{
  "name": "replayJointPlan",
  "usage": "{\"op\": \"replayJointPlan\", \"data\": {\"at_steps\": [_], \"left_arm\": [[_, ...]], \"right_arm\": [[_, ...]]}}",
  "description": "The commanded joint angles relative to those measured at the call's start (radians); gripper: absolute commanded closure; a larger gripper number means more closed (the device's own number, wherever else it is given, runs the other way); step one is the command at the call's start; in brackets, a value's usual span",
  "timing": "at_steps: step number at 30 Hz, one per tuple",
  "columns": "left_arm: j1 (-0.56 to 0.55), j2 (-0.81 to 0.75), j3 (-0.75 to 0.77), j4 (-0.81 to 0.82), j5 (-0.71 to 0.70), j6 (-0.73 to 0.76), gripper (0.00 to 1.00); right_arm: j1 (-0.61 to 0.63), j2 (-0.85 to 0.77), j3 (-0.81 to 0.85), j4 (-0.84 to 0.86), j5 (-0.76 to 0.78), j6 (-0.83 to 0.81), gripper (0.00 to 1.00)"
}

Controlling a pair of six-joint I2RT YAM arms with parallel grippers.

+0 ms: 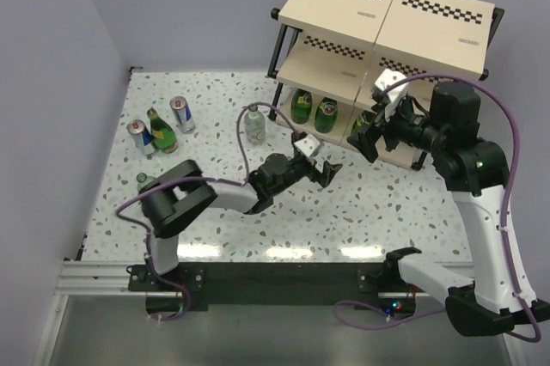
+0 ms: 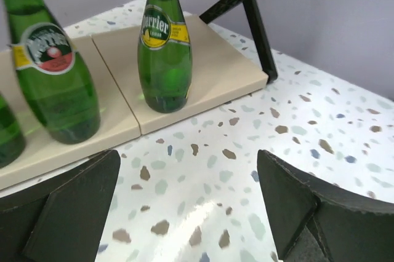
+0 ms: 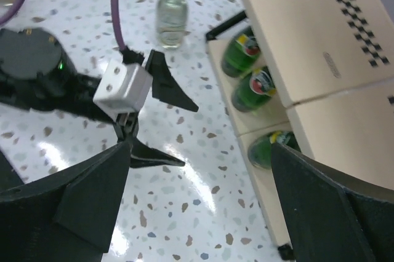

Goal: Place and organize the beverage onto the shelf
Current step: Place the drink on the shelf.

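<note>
The shelf (image 1: pixel 388 14) stands at the back right. Three green bottles (image 1: pixel 301 106) (image 1: pixel 326 114) (image 1: pixel 365 120) stand on its bottom board (image 2: pixel 215 71). They fill the left wrist view as a right bottle (image 2: pixel 163 47), a middle bottle (image 2: pixel 55 71) and a left one (image 2: pixel 6 133) cut off by the edge. My left gripper (image 1: pixel 326 170) (image 2: pixel 191 206) is open and empty over the table just in front of them. My right gripper (image 1: pixel 365 138) (image 3: pixel 200 206) hangs open and empty by the shelf front. A clear bottle (image 1: pixel 255 124) (image 3: pixel 171 16) stands left of the shelf.
At the left stand two blue-and-silver cans (image 1: pixel 181 113) (image 1: pixel 140 137), a green bottle (image 1: pixel 161 130) and a clear bottle (image 1: pixel 146 182) partly behind the left arm. The left gripper (image 3: pixel 184 133) lies low under the right one. Walls close the table on the left and at the back.
</note>
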Motion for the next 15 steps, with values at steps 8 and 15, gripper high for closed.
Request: {"op": "replayJointPlan", "data": {"at_steps": [8,15], "left_arm": [[0.003,-0.729,-0.276,-0.561,-0.215,0.116,0.02],[0.167,-1.001,-0.169,-0.917,-0.283,0.064,0.00]], "right_arm": [[-0.001,0.051,0.030,-0.019,-0.308,-0.123,0.01],[0.048,0.112,-0.185,0.062,-0.303,-0.166,0.01]]}}
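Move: Out by the cans, the last green bottle on the table stands roughly 52 cm to the left hand's left, 12 cm ahead and 10 cm below. One can is 6 cm left of that bottle, the other 5 cm right and 5 cm farther out. The clear bottle is some 23 cm left and 13 cm ahead of the hand; the third shelved bottle 10 cm right, 12 cm ahead. From the right hand, the green bottle lies about 59 cm left, 18 cm ahead, 33 cm below. Backing off empty and open from the third shelved bottle, the left hand sweeps some 19 cm left towards the green bottle by the cans, climbing about 14 cm and turning counter-clockwise; it first draws back 5 cm, then eases forward slightly. The open right hand shifts 4 cm left, turns nearly 20 degrees counter-clockwise, then sinks 5 cm. ##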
